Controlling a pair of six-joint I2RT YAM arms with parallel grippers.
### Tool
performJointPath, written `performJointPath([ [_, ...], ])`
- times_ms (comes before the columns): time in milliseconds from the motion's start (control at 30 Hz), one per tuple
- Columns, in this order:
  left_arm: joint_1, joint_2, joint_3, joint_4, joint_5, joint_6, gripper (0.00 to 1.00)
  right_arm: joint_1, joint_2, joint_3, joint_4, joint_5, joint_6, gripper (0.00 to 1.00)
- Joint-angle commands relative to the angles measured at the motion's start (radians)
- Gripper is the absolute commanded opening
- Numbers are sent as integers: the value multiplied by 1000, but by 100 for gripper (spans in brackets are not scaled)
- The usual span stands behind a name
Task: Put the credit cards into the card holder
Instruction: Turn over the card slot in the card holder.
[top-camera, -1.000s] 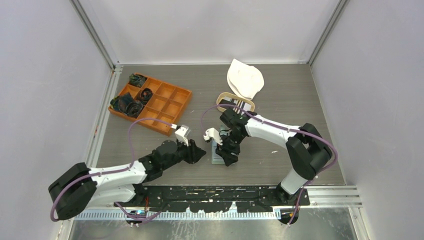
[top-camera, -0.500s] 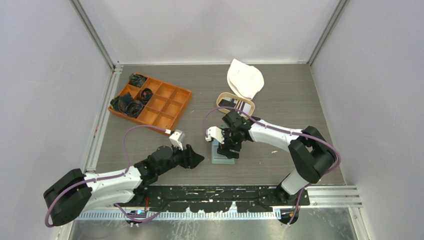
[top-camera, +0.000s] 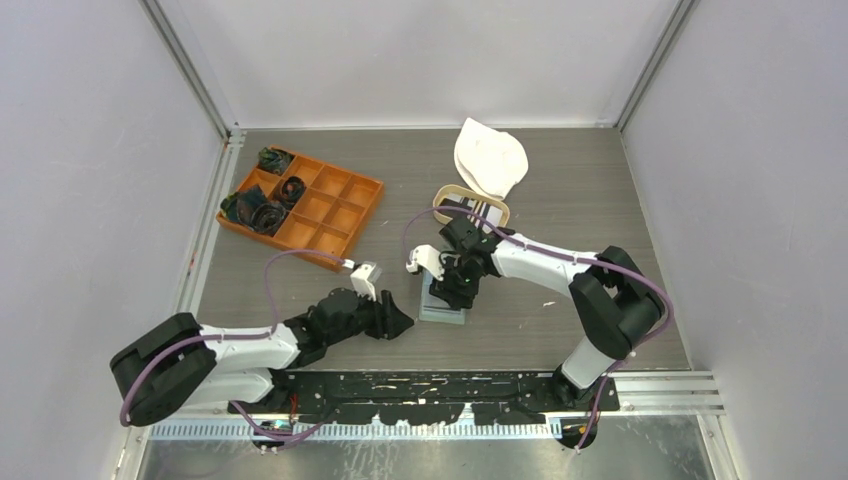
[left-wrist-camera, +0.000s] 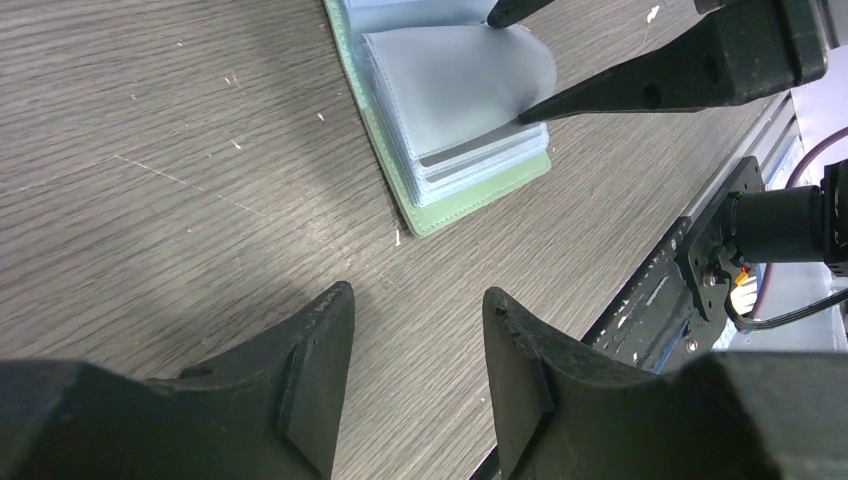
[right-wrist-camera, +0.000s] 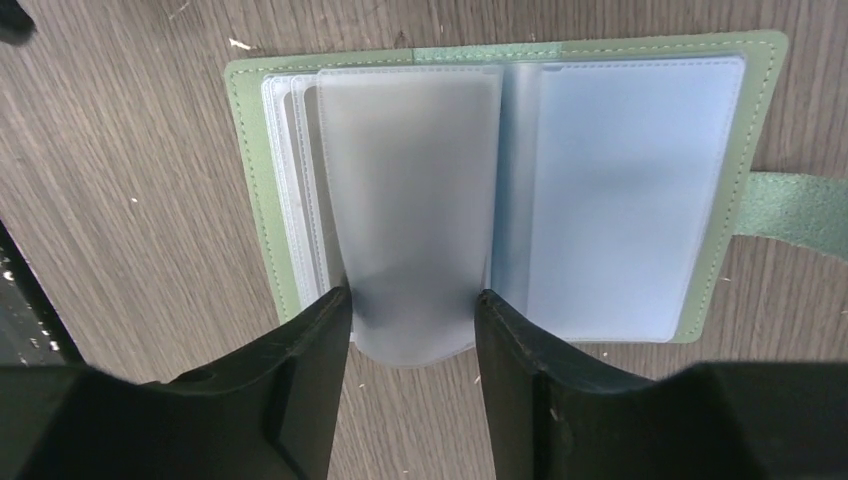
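Observation:
The sage-green card holder (right-wrist-camera: 620, 200) lies open on the table, its pale blue-grey pockets facing up. My right gripper (right-wrist-camera: 412, 294) stands over it and is closing across one pocket leaf (right-wrist-camera: 410, 200), which bows up between the two fingertips. The left wrist view shows the same leaf (left-wrist-camera: 450, 90) arched between those tips. My left gripper (left-wrist-camera: 418, 293) is open and holds nothing, low over bare table just left of the holder (top-camera: 440, 312). The credit cards (top-camera: 476, 210) lie in the tan tray (top-camera: 438, 203) beyond the right gripper (top-camera: 452, 292).
An orange compartment box (top-camera: 330, 215) with dark cord bundles (top-camera: 258, 212) stands at the back left. A white cloth (top-camera: 490, 158) lies behind the tan tray. The black rail (left-wrist-camera: 700, 250) at the table's near edge runs close to the left gripper (top-camera: 398, 322).
The right gripper has shifted from the holder's near end toward its middle and narrowed on the pocket leaf. The left gripper came down left of the holder.

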Motion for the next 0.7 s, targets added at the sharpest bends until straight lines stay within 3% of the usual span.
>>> performJointPath([
  [0,-4,35,55,92,25,-12,50,-6,9,52,-23,-55,73,30],
  [267,-2,90,90,140,-9,-1,50,-31,34,89,-53,-102,141,20],
  [667,10,183,167,243,-53,-30,49,-180,90,148,-119,-334,282,21],
])
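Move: Already astride the free right-hand end of the top card slot, the right hand has that slot's middle about 4 cm to its left, level fore and aft and 1 cm lower. The bare blue page lies some 7 cm ahead and 4 cm left of this hand; the card tray is about 18 cm ahead and 3 cm right. From the left hand, the slot's middle is roughly 5 cm ahead, 9 cm right and 3 cm below. Closing its fingers, the right hand pinches the free end of the top card slot between them, then lifts it about 2 cm with a little forward drift, turning roughly 15 degrees clockwise while the fingertips tilt back towards the base. Meanwhile the left hand, fingers still half open and empty, travels some 5 cm forward, right and up, towards the holder's near left corner. ##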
